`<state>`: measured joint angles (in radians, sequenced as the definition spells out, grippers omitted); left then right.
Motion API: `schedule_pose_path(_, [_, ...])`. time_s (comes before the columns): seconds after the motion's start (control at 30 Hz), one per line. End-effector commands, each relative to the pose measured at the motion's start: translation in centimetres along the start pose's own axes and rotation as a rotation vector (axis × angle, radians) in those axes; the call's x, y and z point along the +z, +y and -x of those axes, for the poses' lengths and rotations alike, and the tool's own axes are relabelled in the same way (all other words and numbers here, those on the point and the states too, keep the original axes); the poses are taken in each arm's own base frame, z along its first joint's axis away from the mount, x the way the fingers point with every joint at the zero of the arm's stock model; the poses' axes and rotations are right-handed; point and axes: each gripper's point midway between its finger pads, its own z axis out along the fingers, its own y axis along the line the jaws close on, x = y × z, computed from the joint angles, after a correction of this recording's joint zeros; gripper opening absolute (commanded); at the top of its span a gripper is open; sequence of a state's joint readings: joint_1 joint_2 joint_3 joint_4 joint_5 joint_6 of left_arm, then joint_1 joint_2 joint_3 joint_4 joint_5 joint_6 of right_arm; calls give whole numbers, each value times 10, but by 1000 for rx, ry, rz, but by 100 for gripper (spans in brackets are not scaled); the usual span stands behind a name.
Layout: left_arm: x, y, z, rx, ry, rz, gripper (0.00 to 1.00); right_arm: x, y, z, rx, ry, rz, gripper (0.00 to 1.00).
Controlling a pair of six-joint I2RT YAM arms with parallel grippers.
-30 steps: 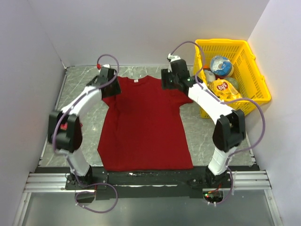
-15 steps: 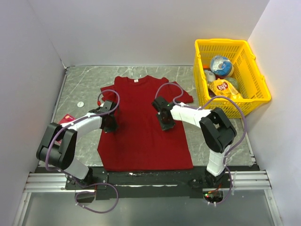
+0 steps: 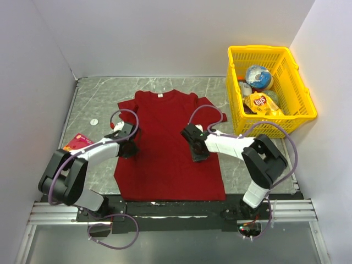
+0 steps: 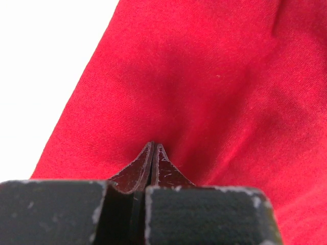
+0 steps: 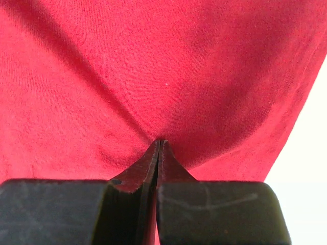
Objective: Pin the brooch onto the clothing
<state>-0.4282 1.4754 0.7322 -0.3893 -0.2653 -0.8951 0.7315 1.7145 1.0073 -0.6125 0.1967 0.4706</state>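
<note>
The clothing [image 3: 165, 165], a dark-red T-shirt, lies flat on the table with its neck toward the back. The brooch [image 3: 94, 121], a tiny whitish disc, rests on the table left of the shirt, away from both grippers. My left gripper [image 3: 127, 147] is shut over the shirt's left edge, just below the sleeve. My right gripper [image 3: 197, 149] is shut over the right half of the shirt. In the left wrist view the gripper [image 4: 154, 144] points at red cloth [image 4: 230, 76] with its jaws together. The right gripper [image 5: 161, 141] shows the same, its tip at creased cloth [image 5: 153, 61].
An orange-and-pink packet [image 3: 78, 142] lies at the left, near my left arm. A yellow basket [image 3: 300, 110] with snack bags and other items stands at the back right. White walls close in the table on three sides.
Both grippers left the shirt's shoulders at the back, shut, and came down to its middle. The sleeves, covered a second ago, now show. The left arm has drawn back slightly since half a second ago.
</note>
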Motion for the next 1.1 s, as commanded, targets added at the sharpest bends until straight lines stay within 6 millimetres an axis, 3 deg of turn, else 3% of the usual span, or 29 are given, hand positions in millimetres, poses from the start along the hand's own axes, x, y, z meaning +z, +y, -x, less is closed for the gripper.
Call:
schedule_pose_path(0.0, [-8, 52, -71, 49, 203, 183, 1, -2, -21, -109, -31, 316, -94, 0])
schedule_pose_path(0.17, [-30, 47, -100, 95, 258, 167, 1, -9, -23, -140, -48, 372, -108, 0])
schedule_pose_path(0.23, [-36, 52, -118, 79, 299, 160, 1, -12, -27, -146, -43, 378, -110, 0])
schedule_pose_path(0.33, [-44, 63, -128, 36, 305, 158, 1, -15, -27, -143, -33, 352, -111, 0])
schedule_pose_path(0.53, [-56, 75, -133, -68, 274, 168, 1, -19, -28, -140, -19, 343, -116, 0])
schedule_pose_path(0.67, [-67, 73, -128, -136, 236, 92, 1, -24, -28, -141, -24, 339, -102, 0])
schedule_pose_path(0.73, [-71, 72, -125, -153, 216, 83, 1, -28, -28, -132, -33, 304, -105, 0])
schedule_pose_path(0.8, [-77, 65, -108, -165, 147, 54, 1, -37, -27, -117, -41, 258, -110, 0])
schedule_pose_path(0.83, [-84, 49, -93, -157, 106, -5, 1, -43, -26, -107, -37, 218, -105, 0])
schedule_pose_path(0.87, [-88, 45, -76, -155, 38, -12, 1, -48, -27, -97, -39, 178, -110, 0])
schedule_pose_path(0.9, [-94, 39, -63, -149, -3, -24, 4, -59, -20, -78, -36, 111, -74, 0])
schedule_pose_path(0.93, [-109, 20, -42, -156, -57, -74, 9, -65, -16, -66, -29, 72, -58, 0])
schedule_pose_path(0.97, [-115, 11, -29, -159, -94, -87, 15, -71, -14, -55, -31, 27, -52, 0])
schedule_pose_path(1.0, [-120, 5, -14, -127, -154, -99, 28, -83, -7, -33, -33, -45, -16, 0])
schedule_pose_path(1.07, [-136, -23, 18, -131, -242, -159, 51, -94, -1, -11, -33, -124, 3, 0])
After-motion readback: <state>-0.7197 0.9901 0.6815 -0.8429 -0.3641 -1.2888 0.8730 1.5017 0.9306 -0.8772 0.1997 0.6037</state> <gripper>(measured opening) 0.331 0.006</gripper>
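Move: Both shut hands already rest on the clothing. From the left hand the middle of the lower hem lies about 20 cm back and 17 to the right, the collar label some 25 ahead and 12 right, the white disc 13 ahead and 14 left, the red box 4 ahead and 20 left. From the right hand the hem's middle is roughly 19 cm back and 11 left, the collar label 26 ahead and 16 left. Shut fingertips drag back across the clothing, left about 14 cm, right 9, then lift; left swings forward, opening. ##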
